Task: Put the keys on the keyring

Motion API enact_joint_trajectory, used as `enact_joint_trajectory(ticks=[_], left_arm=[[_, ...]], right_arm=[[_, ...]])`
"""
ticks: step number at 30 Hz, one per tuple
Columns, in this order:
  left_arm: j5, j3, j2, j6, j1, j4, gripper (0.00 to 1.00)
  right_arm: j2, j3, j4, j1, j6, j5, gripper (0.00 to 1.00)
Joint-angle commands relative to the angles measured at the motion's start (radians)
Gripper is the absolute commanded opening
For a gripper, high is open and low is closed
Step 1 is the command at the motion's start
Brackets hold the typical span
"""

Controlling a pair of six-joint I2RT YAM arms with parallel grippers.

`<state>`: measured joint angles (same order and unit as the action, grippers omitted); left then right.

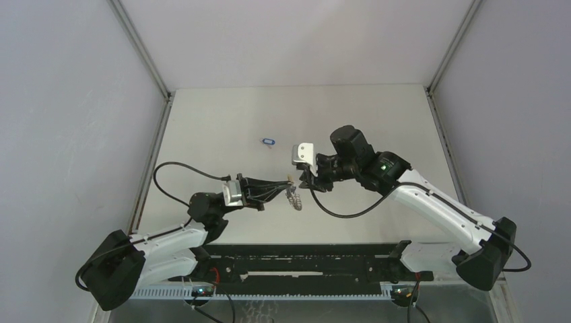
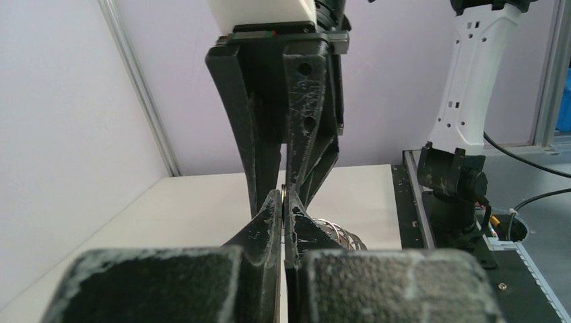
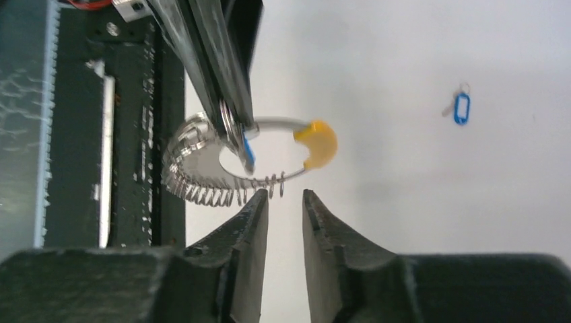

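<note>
My left gripper (image 1: 288,187) (image 2: 286,198) is shut on the keyring (image 1: 294,198) (image 3: 202,183), a silvery bumpy loop held up above the table. In the right wrist view its yellow arc (image 3: 318,141) points away from the left fingers (image 3: 219,81). One key's blue tag (image 3: 248,153) shows at those fingertips, inside the loop; I cannot tell whether it is threaded on. My right gripper (image 1: 306,180) (image 3: 283,196) is open a little, empty, its tips just short of the loop's coiled edge. A second key (image 1: 269,141) (image 3: 460,108) lies on the table beyond.
The black rail (image 1: 303,269) (image 3: 135,134) runs along the near edge under both arms. Grey walls close in the white table (image 1: 222,114) on the left, back and right. The right arm's white link (image 2: 464,87) rises at the right of the left wrist view.
</note>
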<state>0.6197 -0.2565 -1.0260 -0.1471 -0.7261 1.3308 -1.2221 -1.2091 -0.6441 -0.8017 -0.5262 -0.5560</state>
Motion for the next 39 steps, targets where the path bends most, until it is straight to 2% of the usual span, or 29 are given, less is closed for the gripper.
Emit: enact_joint_trajectory(ticks=[1, 7, 14, 15, 23, 26, 32, 39], left_arm=[[-0.052, 0.033, 0.014, 0.012, 0.002, 0.047, 0.00], [-0.109, 0.011, 0.049, 0.044, 0.002, -0.139, 0.00], [-0.254, -0.047, 0.103, 0.080, 0.002, -0.415, 0.00], [-0.261, -0.062, 0.103, 0.089, 0.001, -0.457, 0.00], [-0.382, -0.175, 0.081, 0.122, -0.021, -0.814, 0.00], [-0.418, -0.186, 0.076, 0.099, -0.022, -0.899, 0.01], [-0.461, -0.303, -0.045, 0.083, -0.027, -1.119, 0.00], [-0.460, -0.444, -0.281, 0.083, -0.034, -1.156, 0.00]], right_arm=[[0.111, 0.074, 0.088, 0.002, 0.078, 0.130, 0.28], [0.217, 0.207, 0.264, 0.001, 0.221, 0.181, 0.41], [0.285, 0.323, 0.426, -0.032, 0.394, 0.176, 0.48], [0.289, 0.339, 0.445, -0.043, 0.403, 0.190, 0.53], [0.336, 0.470, 0.544, -0.056, 0.430, 0.438, 0.56], [0.346, 0.526, 0.607, -0.046, 0.435, 0.445, 0.57], [0.360, 0.642, 0.750, -0.029, 0.460, 0.534, 0.59], [0.428, 0.739, 0.845, 0.046, 0.566, 0.619, 0.67]])
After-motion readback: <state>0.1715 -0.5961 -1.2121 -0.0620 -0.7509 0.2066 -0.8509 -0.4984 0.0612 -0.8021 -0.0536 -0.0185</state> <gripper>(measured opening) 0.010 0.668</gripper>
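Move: The left fingers already pinch the keyring, whose middle hangs some 4 cm below them and about 2 cm back and 2 cm right. The last blue-tagged key lies on the table about 30 cm ahead of the left hand, 9 cm left and 28 cm below. From the empty right hand that key is roughly 28 cm ahead, 12 cm left and 24 cm down; the keyring's middle is about 4 cm back and 2 cm left, level with it. Keeping its pinch on the keyring, the left hand carries it down some 16 cm and forward about 9 cm, towards the last key's part of the table, its fingers tipping from slanting up to slanting down and swinging forward. The right hand, already clear, opens wide and draws off right, dipping and turning clockwise about 40 degrees, then also sinking and edging forward. ##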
